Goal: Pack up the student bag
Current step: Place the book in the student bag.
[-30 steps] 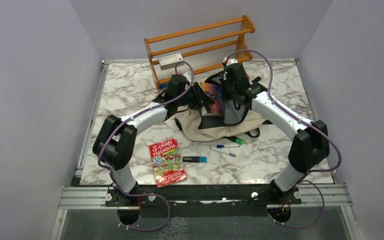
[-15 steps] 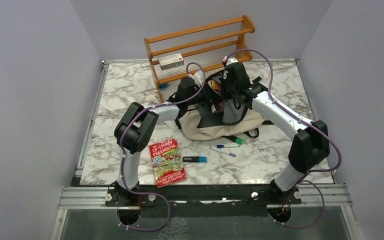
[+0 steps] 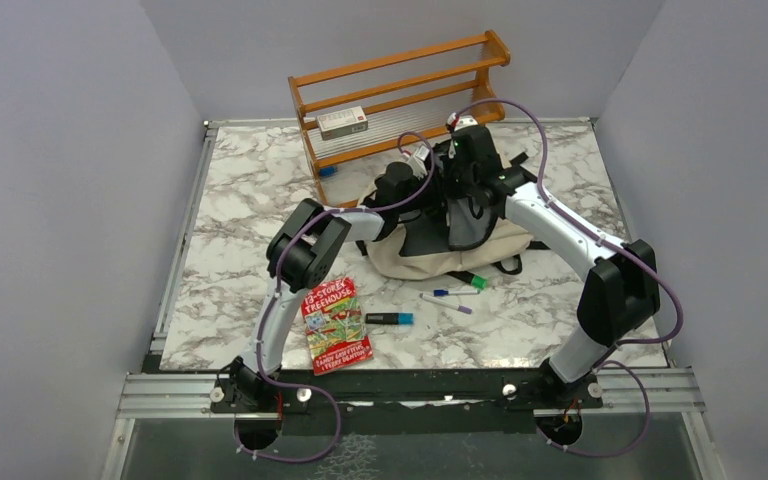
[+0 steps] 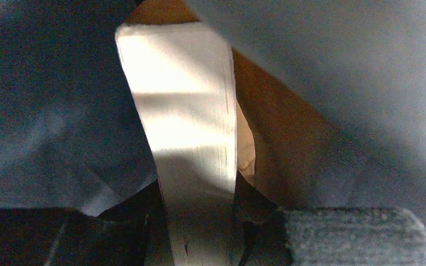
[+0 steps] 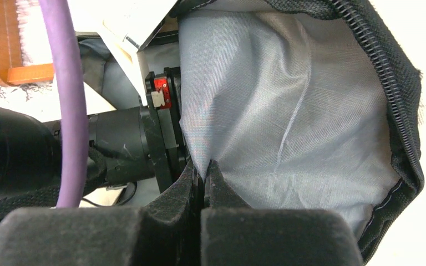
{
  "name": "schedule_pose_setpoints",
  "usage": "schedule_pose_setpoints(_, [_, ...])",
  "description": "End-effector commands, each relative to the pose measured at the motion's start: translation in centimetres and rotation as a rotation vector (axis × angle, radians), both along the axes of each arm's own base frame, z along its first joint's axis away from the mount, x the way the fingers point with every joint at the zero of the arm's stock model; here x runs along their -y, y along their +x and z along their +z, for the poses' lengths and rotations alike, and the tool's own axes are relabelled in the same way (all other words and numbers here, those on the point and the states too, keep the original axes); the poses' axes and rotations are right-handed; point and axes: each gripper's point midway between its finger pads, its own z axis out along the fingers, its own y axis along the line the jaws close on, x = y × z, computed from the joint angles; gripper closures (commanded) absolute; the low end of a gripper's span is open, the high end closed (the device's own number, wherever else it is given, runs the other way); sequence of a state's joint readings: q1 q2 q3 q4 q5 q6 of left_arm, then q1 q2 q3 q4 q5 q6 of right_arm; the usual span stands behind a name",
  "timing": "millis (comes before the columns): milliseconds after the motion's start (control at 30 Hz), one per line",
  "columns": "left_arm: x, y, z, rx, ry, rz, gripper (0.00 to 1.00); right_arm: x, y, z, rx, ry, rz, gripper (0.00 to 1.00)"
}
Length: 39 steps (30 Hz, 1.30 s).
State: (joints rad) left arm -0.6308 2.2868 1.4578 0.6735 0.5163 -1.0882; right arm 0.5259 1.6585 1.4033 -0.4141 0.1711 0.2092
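Note:
The student bag (image 3: 415, 262), beige with a black zipper edge, lies at the middle back of the table with its mouth held up. My right gripper (image 5: 204, 169) is shut on a fold of its grey lining (image 5: 288, 111), and in the top view it (image 3: 457, 195) sits over the opening. My left gripper (image 4: 199, 238) is inside the bag, shut on a book whose white page edge (image 4: 183, 122) faces the camera, with grey lining (image 4: 338, 66) on both sides. From above, the left fingers and the book are hidden in the bag.
On the table in front of the bag lie a red Treehouse book (image 3: 336, 324), a blue-and-black highlighter (image 3: 389, 319), a green marker (image 3: 472, 280) and two pens (image 3: 452, 297). A wooden rack (image 3: 400, 90) with a white box (image 3: 342, 122) stands behind.
My left arm has swung right and forward, carrying the colourful book into the bag's mouth, where it no longer shows from above. The right gripper has kept its hold and place.

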Motion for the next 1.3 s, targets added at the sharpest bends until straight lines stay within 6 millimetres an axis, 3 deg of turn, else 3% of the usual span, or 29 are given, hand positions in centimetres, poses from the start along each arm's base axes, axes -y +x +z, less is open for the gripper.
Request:
schedule_pose_setpoints(0, [1.9,0.6,5.5,0.148,-0.156,-0.031,0.97,-1.7,0.5,3.1,0.086,0.095,0.027,0.99])
schedule_pose_setpoints(167, [1.9,1.0,3.5,0.121,-0.081,-0.022,0.64,-1.3,0.5,2.7,0.088,0.075,0.016,0.99])
schedule_pose_setpoints(500, [1.0,0.6,1.5,0.095,0.065,-0.031,0.30,-1.5,0.4,2.1,0.069,0.070,0.035,0.99])
schedule_pose_setpoints(700, [-0.8,1.2,0.8,0.076,0.224,-0.012,0.02,-1.2,0.5,1.4,0.056,0.051,0.031,0.99])
schedule_pose_setpoints(1000, [-4.2,2.5,2.7,0.128,0.409,0.077,0.01,-1.2,0.5,0.6,0.038,0.054,0.036,0.99])
schedule_pose_setpoints(1267, [-7.9,2.6,2.7,0.086,0.519,0.112,0.01,-0.8,0.4,0.3,0.033,0.045,0.027,0.99])
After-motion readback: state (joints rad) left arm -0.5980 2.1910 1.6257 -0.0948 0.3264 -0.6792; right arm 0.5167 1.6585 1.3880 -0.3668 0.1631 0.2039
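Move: The book, pinched in the left hand and already inside the student bag, has its middle about 7 cm to that hand's right, 3 cm ahead and 3 cm below. The bag's middle is roughly 8 cm below this hand and 2 cm right; the grey flap hangs about 8 cm right and 3 cm back. The green marker lies 15 cm back and 6 cm right, on the table. From the right hand, the book is almost straight below, about 9 cm down and 3 cm ahead. The book is let go inside the student bag: the left hand sinks about 4 cm while its fingers spread from their pinch on it to wide open. The emptied hand then backs off about 6 cm to the left, its fingers tipping some 30 degrees downward. The right hand stays put, still pinching the grey flap to hold the bag open. ##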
